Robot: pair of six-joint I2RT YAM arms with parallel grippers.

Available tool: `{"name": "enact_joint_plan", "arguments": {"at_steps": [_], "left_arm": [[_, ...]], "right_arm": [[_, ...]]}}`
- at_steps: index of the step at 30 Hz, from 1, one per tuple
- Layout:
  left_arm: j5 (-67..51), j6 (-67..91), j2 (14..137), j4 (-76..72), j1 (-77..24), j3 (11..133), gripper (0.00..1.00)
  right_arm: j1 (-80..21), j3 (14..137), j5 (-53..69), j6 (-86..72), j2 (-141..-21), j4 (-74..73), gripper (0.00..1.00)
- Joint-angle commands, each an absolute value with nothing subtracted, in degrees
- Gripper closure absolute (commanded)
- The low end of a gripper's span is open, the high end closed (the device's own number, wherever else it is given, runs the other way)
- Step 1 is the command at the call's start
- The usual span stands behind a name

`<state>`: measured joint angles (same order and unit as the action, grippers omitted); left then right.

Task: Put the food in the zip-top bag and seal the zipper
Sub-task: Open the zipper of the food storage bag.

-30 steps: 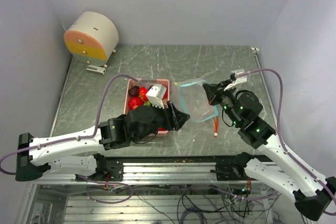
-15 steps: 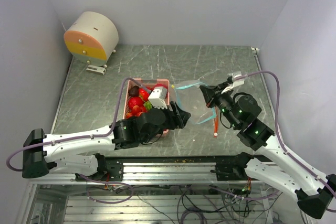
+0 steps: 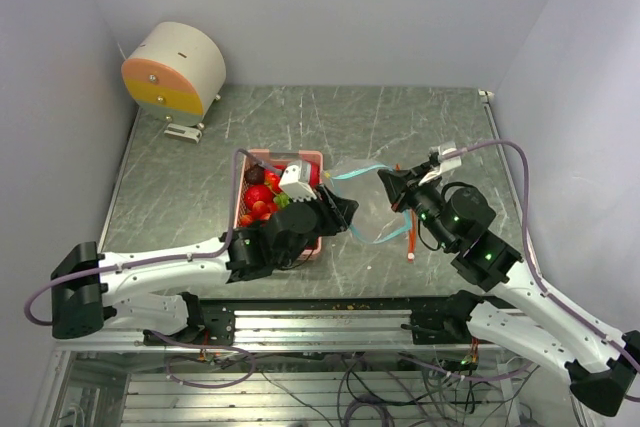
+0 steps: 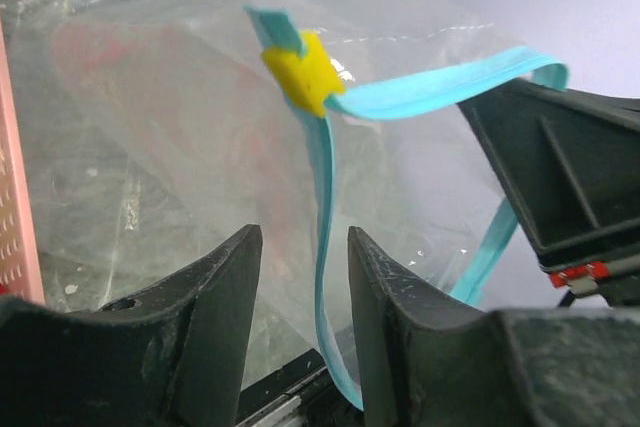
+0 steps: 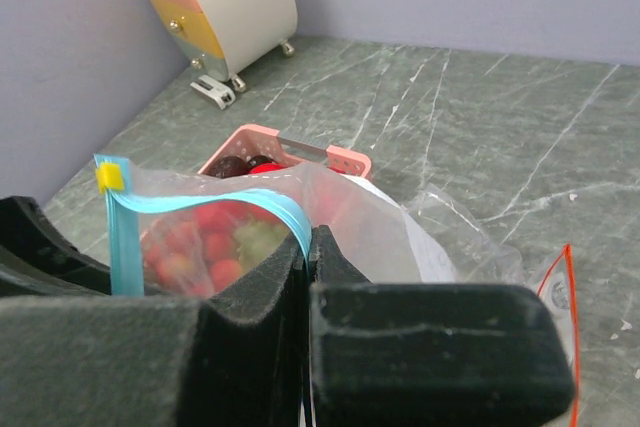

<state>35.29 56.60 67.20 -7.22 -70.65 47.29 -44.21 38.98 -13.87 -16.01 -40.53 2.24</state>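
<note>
The clear zip-top bag with a blue zipper strip and yellow slider hangs lifted between the two arms. My right gripper is shut on the bag's blue top edge; from above it is at the bag's right. My left gripper is open, and the blue strip runs down between its fingers without being pinched. From above, that gripper is at the bag's left edge. The food, red and green pieces, lies in the pink tray and shows through the bag.
A round white and orange drum stands at the back left. A second clear plastic piece with a red edge lies on the table under the right arm. Walls close in the table on three sides.
The right gripper has held the bag's top edge almost still. The left gripper has moved down to the bag's left edge, and its jaws widened and then narrowed around the strip.
</note>
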Motion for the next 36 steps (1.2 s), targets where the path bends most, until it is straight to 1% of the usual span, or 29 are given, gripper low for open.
{"name": "enact_joint_plan", "arguments": {"at_steps": [1,6,12,15,17,18,20,23,28,31,36], "left_arm": [[32.3,58.3,70.4,-11.5,-69.7,47.7,0.50],[29.9,59.8,71.3,-12.4,-69.7,47.0,0.51],[28.3,59.4,71.0,-12.8,-69.7,46.8,0.38],[28.0,58.7,71.3,-12.4,-69.6,46.8,0.32],[28.1,56.9,71.1,-12.0,-69.7,46.8,0.24],[28.2,55.4,70.8,-11.6,-69.6,46.8,0.18],[28.7,51.4,70.0,-10.5,-69.6,46.7,0.02],[29.8,46.1,66.8,-9.3,-69.7,45.8,0.01],[33.6,40.8,57.8,-5.9,-69.6,43.9,0.01],[36.8,39.9,52.3,-3.2,-69.5,43.1,0.01],[39.7,41.1,48.2,-0.1,-69.5,41.3,0.00]], "right_arm": [[-45.2,39.2,-16.2,-16.1,-40.5,2.7,1.00],[-46.2,38.9,-19.9,-17.2,-40.9,3.0,1.00],[-47.2,39.0,-23.5,-18.0,-41.9,2.9,1.00],[-48.0,39.2,-27.2,-18.8,-42.1,2.1,1.00],[-48.3,39.1,-30.7,-19.3,-41.8,1.2,1.00],[-48.4,39.0,-32.0,-19.3,-41.7,1.0,1.00],[-48.5,38.7,-34.6,-19.5,-41.7,0.8,1.00],[-48.7,38.9,-36.7,-19.6,-42.6,0.5,1.00],[-49.8,39.5,-39.6,-18.3,-44.3,2.0,1.00],[-50.8,41.2,-41.4,-16.7,-45.5,2.5,1.00],[-52.7,43.0,-42.5,-15.8,-48.5,3.6,1.00]]}}
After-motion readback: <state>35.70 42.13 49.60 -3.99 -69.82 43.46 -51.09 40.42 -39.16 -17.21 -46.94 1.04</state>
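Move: The open mouth of the food storage bag has its middle roughly 5 cm to the left gripper's right and 1 cm ahead, slightly lower; its left strip passes before the half-open fingertips. The yellow zipper slider is about 6 cm ahead, 4 cm left and a little higher; the basket's middle lies some 15 cm left, 8 cm ahead and 20 cm below. From the right gripper, which pinches the zipper's other end, the mouth's middle is 4 cm back, 3 cm left and 5 cm down. Ease the left gripper about 2 cm right and as much down at the bag's mouth, spread its half-open fingers wide there, then draw it out to the left and up, some 9 cm left and 7 cm up, tilting the fingers upward. Meanwhile keep the right gripper shut on the zipper, shifting it slightly right, down and forward while turning it nearly 20 degrees clockwise. ##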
